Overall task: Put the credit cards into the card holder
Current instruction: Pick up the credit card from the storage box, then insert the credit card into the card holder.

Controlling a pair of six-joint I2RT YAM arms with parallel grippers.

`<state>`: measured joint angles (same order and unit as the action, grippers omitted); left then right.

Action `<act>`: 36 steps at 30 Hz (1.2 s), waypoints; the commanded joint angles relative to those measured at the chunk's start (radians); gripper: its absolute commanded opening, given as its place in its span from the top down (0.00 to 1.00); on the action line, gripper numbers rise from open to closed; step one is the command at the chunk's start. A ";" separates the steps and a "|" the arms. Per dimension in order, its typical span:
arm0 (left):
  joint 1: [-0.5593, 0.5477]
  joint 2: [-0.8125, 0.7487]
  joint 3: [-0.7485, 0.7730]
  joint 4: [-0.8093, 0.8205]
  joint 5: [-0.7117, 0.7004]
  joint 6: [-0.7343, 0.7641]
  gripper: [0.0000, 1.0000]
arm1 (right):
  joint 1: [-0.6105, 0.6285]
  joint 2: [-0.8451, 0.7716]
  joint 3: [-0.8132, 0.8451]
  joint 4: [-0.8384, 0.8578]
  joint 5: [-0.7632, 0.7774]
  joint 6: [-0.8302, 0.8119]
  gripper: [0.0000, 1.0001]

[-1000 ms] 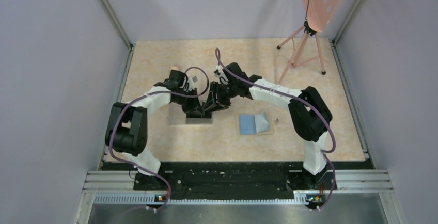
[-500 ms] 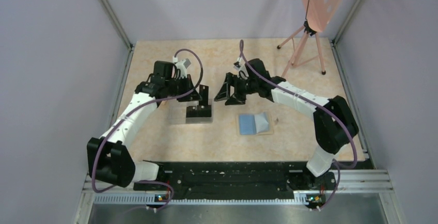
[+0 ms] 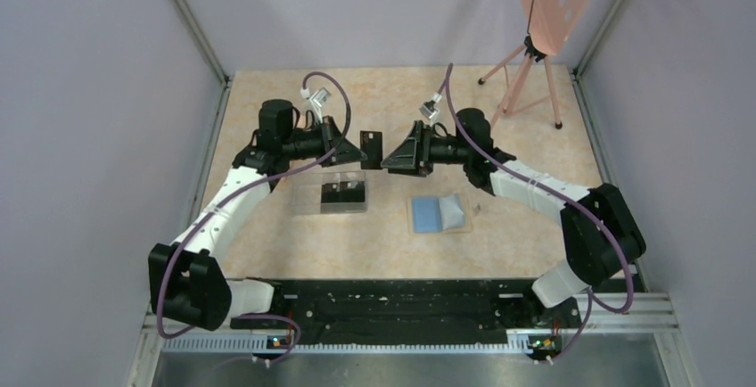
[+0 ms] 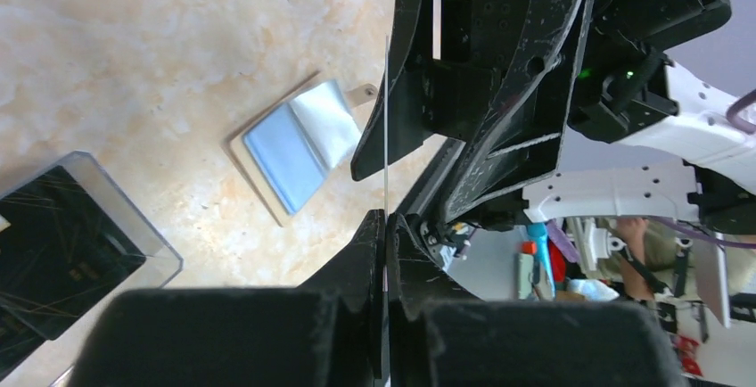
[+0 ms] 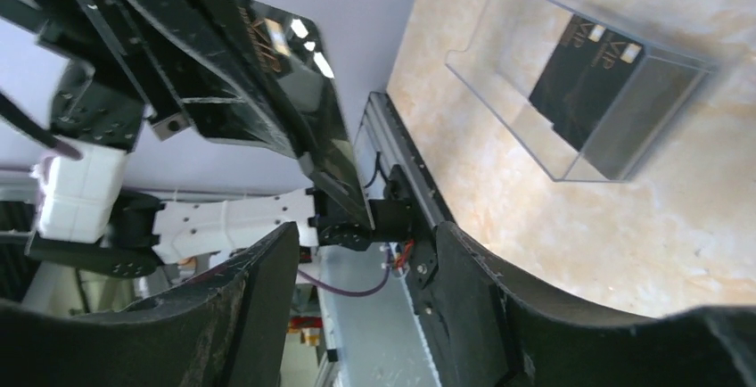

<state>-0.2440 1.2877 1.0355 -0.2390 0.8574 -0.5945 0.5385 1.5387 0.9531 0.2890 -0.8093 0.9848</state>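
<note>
My left gripper (image 3: 356, 148) is shut on a black credit card (image 3: 371, 148) and holds it in the air above the table. In the left wrist view the card (image 4: 386, 137) shows edge-on, pinched between the shut jaws. My right gripper (image 3: 390, 153) stands open, facing the card's free end; in the right wrist view the glossy card (image 5: 299, 84) lies just beyond its spread fingers (image 5: 267, 289). The tan card holder (image 3: 439, 213) lies open on the table, grey-blue inside up. More credit cards (image 3: 344, 193) rest in a clear box (image 3: 312, 198).
A pink perforated board on a tripod (image 3: 521, 75) stands at the back right. The clear box (image 5: 579, 137) lies left of the card holder (image 4: 299, 142). Grey walls close in both sides of the table.
Both grippers have risen from the clear box. The left one came up with a card; the right one drew back to the right and now faces it tip to tip.
</note>
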 commanded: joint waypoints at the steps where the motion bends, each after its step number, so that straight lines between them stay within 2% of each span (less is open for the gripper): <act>1: -0.001 -0.036 -0.045 0.131 0.095 -0.077 1.00 | -0.002 -0.016 -0.020 0.278 -0.070 0.122 0.44; 5: -0.003 -0.047 -0.090 0.177 0.129 -0.115 1.00 | 0.001 0.006 -0.015 0.385 -0.106 0.194 0.53; 11: -0.004 -0.088 -0.143 0.220 0.140 -0.151 1.00 | 0.029 0.038 0.008 0.425 -0.129 0.236 0.66; 18: -0.013 -0.105 -0.178 0.224 0.162 -0.157 1.00 | 0.031 0.051 -0.050 0.615 -0.113 0.358 0.77; 22: -0.018 -0.111 -0.185 0.191 0.158 -0.138 1.00 | 0.034 0.062 -0.069 0.691 -0.138 0.413 0.98; 25: -0.024 -0.114 -0.190 0.168 0.149 -0.126 0.93 | 0.034 0.045 -0.102 0.694 -0.152 0.410 1.00; 28: -0.032 -0.118 -0.197 0.156 0.125 -0.118 0.71 | 0.033 0.010 -0.131 0.620 -0.146 0.352 1.00; 30: -0.037 -0.122 -0.203 0.155 0.098 -0.118 0.62 | 0.027 -0.028 -0.140 0.478 -0.127 0.272 1.00; 32: -0.046 -0.118 -0.209 0.157 0.079 -0.120 0.56 | 0.017 -0.083 -0.136 0.292 -0.092 0.154 1.00; 36: -0.066 -0.093 -0.231 0.167 0.040 -0.127 0.53 | -0.028 -0.164 -0.138 -0.002 -0.022 -0.031 1.00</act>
<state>-0.2901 1.1870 0.8276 -0.0933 0.9447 -0.7307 0.5457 1.4818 0.8116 0.5720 -0.9028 1.1774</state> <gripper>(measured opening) 0.461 0.006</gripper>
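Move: The credit card, already in the left fingers, has its middle about 3 cm right of the left hand and 2 cm ahead; the open right gripper waits some 7 cm right and 3 cm lower. From the right hand, the card's middle is about 4 cm left, 2 cm ahead and 3 cm up. The storage box lies about 15 cm left, level fore-and-aft, 20 cm below the right hand; the card holder lies 13 cm right, 6 cm back, 21 cm below. Draw the left gripper, still pinching the card, about 5 cm back towards the base. Raise the right gripper some 4 cm, easing it back and left as its fingertips tip up about 15 degrees, and shut it on the card's right-hand end. Then open the left fingers about halfway, sinking that hand 2–3 cm, while the right keeps its pinch and eases back, down and right. ##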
